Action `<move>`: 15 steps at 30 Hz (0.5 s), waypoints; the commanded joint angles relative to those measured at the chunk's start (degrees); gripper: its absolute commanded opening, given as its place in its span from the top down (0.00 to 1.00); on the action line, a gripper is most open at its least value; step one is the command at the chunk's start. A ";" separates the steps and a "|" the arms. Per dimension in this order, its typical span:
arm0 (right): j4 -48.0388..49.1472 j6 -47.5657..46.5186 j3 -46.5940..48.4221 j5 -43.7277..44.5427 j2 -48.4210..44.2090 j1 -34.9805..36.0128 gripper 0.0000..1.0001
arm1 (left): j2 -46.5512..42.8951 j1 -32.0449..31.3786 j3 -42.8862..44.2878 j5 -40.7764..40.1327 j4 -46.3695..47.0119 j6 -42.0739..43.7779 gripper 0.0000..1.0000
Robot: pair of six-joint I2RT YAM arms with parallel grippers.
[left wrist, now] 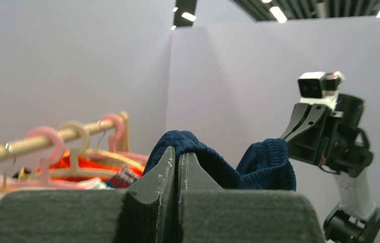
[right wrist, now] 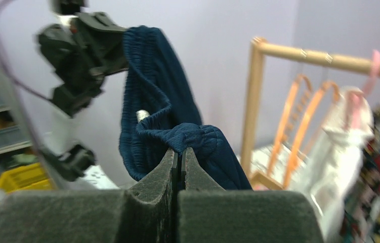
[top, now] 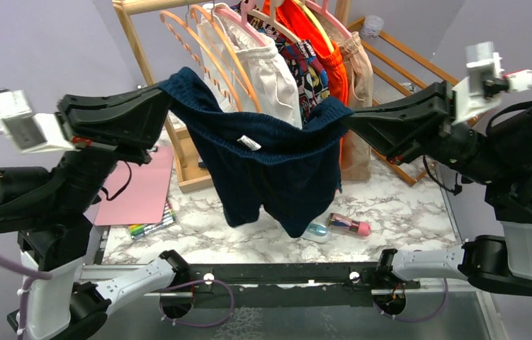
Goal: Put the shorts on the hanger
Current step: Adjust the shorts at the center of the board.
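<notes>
The dark navy shorts (top: 277, 166) hang stretched by the waistband between both arms, above the marble table, with a small white label (top: 249, 142) showing inside. My left gripper (top: 166, 95) is shut on the left end of the waistband (left wrist: 198, 147), fabric bulging over its fingertips (left wrist: 178, 152). At the right end, my right gripper (top: 344, 117) is likewise shut on the shorts (right wrist: 150, 86), its tips (right wrist: 179, 150) pinching the fabric. Two orange-tan wooden hangers (top: 199, 49) hang empty on the rack behind the shorts and also show in the right wrist view (right wrist: 299, 116).
A wooden clothes rack (top: 135, 42) stands at the back with pink hangers (top: 248, 18) carrying white shorts (top: 270, 71), patterned and orange garments (top: 312, 35). A pink mat (top: 139, 188), markers (top: 151, 225) and two small bottles (top: 350, 225) lie on the table.
</notes>
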 commanded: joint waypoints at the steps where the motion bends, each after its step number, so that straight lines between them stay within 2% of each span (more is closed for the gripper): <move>1: 12.51 1.00 4.85 -18.50 -2.62 -0.05 0.99 | -0.92 0.17 5.56 7.04 10.15 -1.35 1.00; 4: 12.79 -0.57 0.36 -10.98 -4.01 -0.07 0.99 | -3.03 0.17 0.38 2.98 10.51 -0.11 1.00; 8: 9.54 -1.68 -11.14 9.77 -3.87 -0.02 0.99 | -5.12 0.17 -10.35 -6.30 5.70 1.42 1.00; 12: 6.19 0.47 -21.71 28.78 -2.01 -0.05 0.99 | -5.90 0.17 -21.84 -14.28 0.37 -0.87 1.00; 15: 6.35 1.36 -27.47 34.51 -2.46 -0.02 0.99 | -5.90 0.16 -28.24 -18.56 -2.56 -3.66 1.00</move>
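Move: Below the raised left hand, about 62 cm down, the bare middle of the board lies some 8 cm ahead and 13 cm to its right. The orange hangers stand roughly 25 cm ahead of this hand and 4 cm right, some 20 cm lower. From the right hand the same bare middle is about 9 cm ahead, 12 cm left and 58 cm below; down there the pink-capped bottle lies about 5 cm ahead and 11 cm right. Snapping the shorts out in mid-air, both hands keep the waistband corners pinched, first whip some 4 cm back and up, then fling forward and steeply down towards the board, each sinking about 12 cm and reaching 10 cm forward. The wrists tip back, then down; on the downstroke the right also swings about 25 degrees clockwise. ##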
